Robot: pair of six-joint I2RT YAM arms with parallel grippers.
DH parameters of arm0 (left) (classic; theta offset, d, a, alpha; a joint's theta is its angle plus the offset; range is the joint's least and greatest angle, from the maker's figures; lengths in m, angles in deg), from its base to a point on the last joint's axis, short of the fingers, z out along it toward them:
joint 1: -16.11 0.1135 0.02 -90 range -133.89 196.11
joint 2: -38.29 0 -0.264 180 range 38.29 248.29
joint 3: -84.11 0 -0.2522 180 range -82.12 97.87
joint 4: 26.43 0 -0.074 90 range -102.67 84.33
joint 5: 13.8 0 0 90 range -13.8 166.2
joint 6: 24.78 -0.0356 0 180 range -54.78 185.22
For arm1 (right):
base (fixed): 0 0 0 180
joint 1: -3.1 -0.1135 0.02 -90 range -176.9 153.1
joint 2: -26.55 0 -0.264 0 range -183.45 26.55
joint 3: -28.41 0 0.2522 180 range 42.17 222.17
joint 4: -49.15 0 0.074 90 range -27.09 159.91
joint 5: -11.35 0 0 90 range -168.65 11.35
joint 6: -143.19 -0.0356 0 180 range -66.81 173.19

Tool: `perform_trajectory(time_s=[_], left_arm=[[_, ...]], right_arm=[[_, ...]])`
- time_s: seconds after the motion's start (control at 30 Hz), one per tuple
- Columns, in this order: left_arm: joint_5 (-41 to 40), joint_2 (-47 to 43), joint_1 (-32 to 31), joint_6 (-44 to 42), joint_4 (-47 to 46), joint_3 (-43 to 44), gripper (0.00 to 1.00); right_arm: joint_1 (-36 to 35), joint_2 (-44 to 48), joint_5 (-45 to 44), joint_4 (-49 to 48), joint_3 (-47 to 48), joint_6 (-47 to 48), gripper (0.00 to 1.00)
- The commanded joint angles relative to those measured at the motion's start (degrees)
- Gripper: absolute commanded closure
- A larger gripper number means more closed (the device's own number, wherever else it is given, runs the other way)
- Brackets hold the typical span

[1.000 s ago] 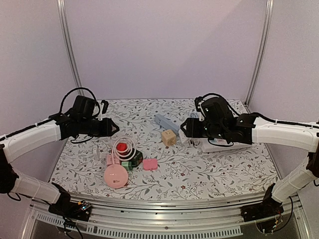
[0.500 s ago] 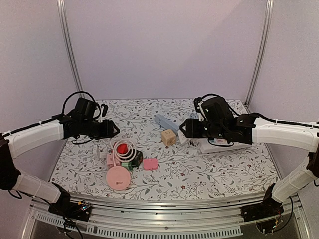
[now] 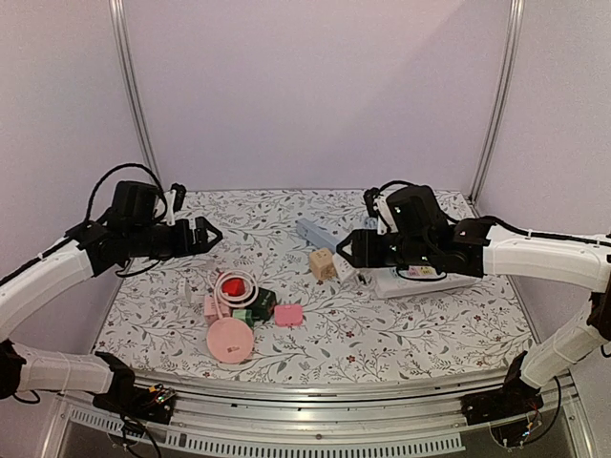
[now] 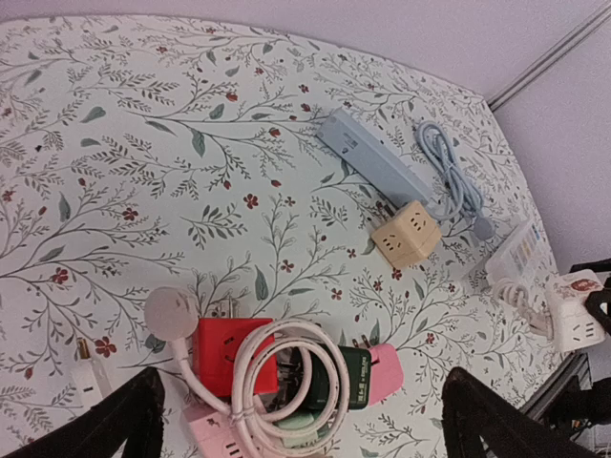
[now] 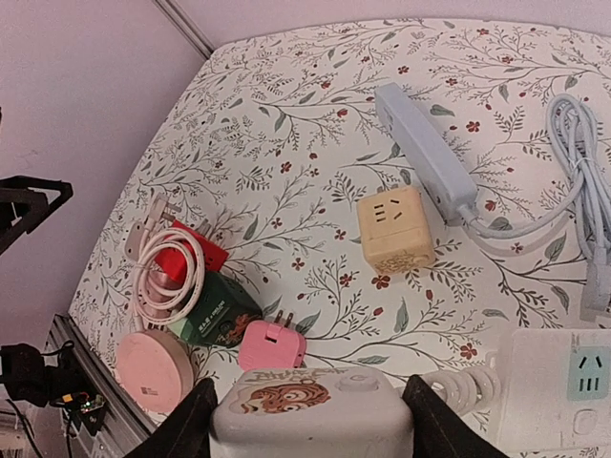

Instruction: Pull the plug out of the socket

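Observation:
A pale round plug (image 4: 172, 311) on a coiled white cable (image 4: 286, 382) lies loose against a red socket cube (image 4: 227, 355) in the pile at the table's left. My left gripper (image 3: 204, 234) hangs open above and to the left of that pile; in the left wrist view its gripper (image 4: 305, 425) holds nothing between the dark fingers (image 4: 124, 420). My right gripper (image 3: 346, 250) is shut on a white socket block (image 5: 310, 410) with a tiger picture, held above the table. A white coiled cord (image 5: 466, 387) trails from that block.
A blue power strip (image 3: 318, 234) and a beige cube socket (image 3: 323, 264) lie mid-table. The pile also holds a pink disc (image 3: 229, 341), a dark green adapter (image 3: 258, 303) and a pink adapter (image 3: 287, 314). A white power strip (image 3: 425, 282) lies under my right arm.
My left gripper has opened wide and drawn back to the left. The plug and its cable have dropped onto the pile. The right gripper with its white block has shifted slightly left.

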Motion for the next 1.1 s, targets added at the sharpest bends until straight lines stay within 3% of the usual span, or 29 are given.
perform_trajectory(time_s=[0.0,0.27,0.5,0.63,0.8,0.97,1.07], left_arm=[[4.64,-3.93,-1.27,-0.36,1.12,-0.53,0.00],[1.45,-6.51,-10.36,6.14,-0.22,-0.85,0.00],[0.69,-7.54,-18.65,14.14,-12.92,-7.26,0.01],[-1.13,-5.36,-21.22,14.82,-12.55,-6.53,0.01],[-3.40,-4.75,-22.88,16.04,-13.69,-7.22,0.00],[-4.81,-2.68,-25.35,15.47,-15.59,-6.71,0.00],[-5.40,-1.40,-26.02,15.14,-15.55,-6.37,0.00]], right_arm=[[-1.04,0.69,3.19,-5.39,2.06,0.60,0.82],[-5.81,-4.79,1.53,-5.43,5.80,3.99,0.82],[-6.82,-7.48,-2.17,-6.37,4.20,-6.78,0.82],[-7.24,-9.76,-4.77,-7.88,3.25,-12.14,0.81],[-7.66,-15.23,-6.83,-6.90,5.03,-12.30,0.77],[-7.74,-18.74,-7.83,-5.03,7.12,-11.92,0.69],[-7.82,-20.61,-6.16,-5.12,8.37,-11.90,0.52]])
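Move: To the left hand's right, about 35 cm off and 7 cm back, slightly below it, the white cube socket sits gripped in the right hand; on the way lie the dark green cube (14 cm right, 6 back) and the pink plug (21 right, 9 back), both some 16 cm lower. The right hand carries it towards a bare patch 7 cm left and 17 below, with the pink plug 13 left and 4 back, and the beige cube 5 left and 9 ahead. Bringing the white cube socket left about 6 cm and then down some 9 cm, tipping slightly downward, the right hand keeps its grip on it. The left hand, empty and wide open, sweeps about 12 cm right and 8 back towards that cube, rising briefly over the pile before settling lower, rolling and swinging clockwise some 15 degrees. ##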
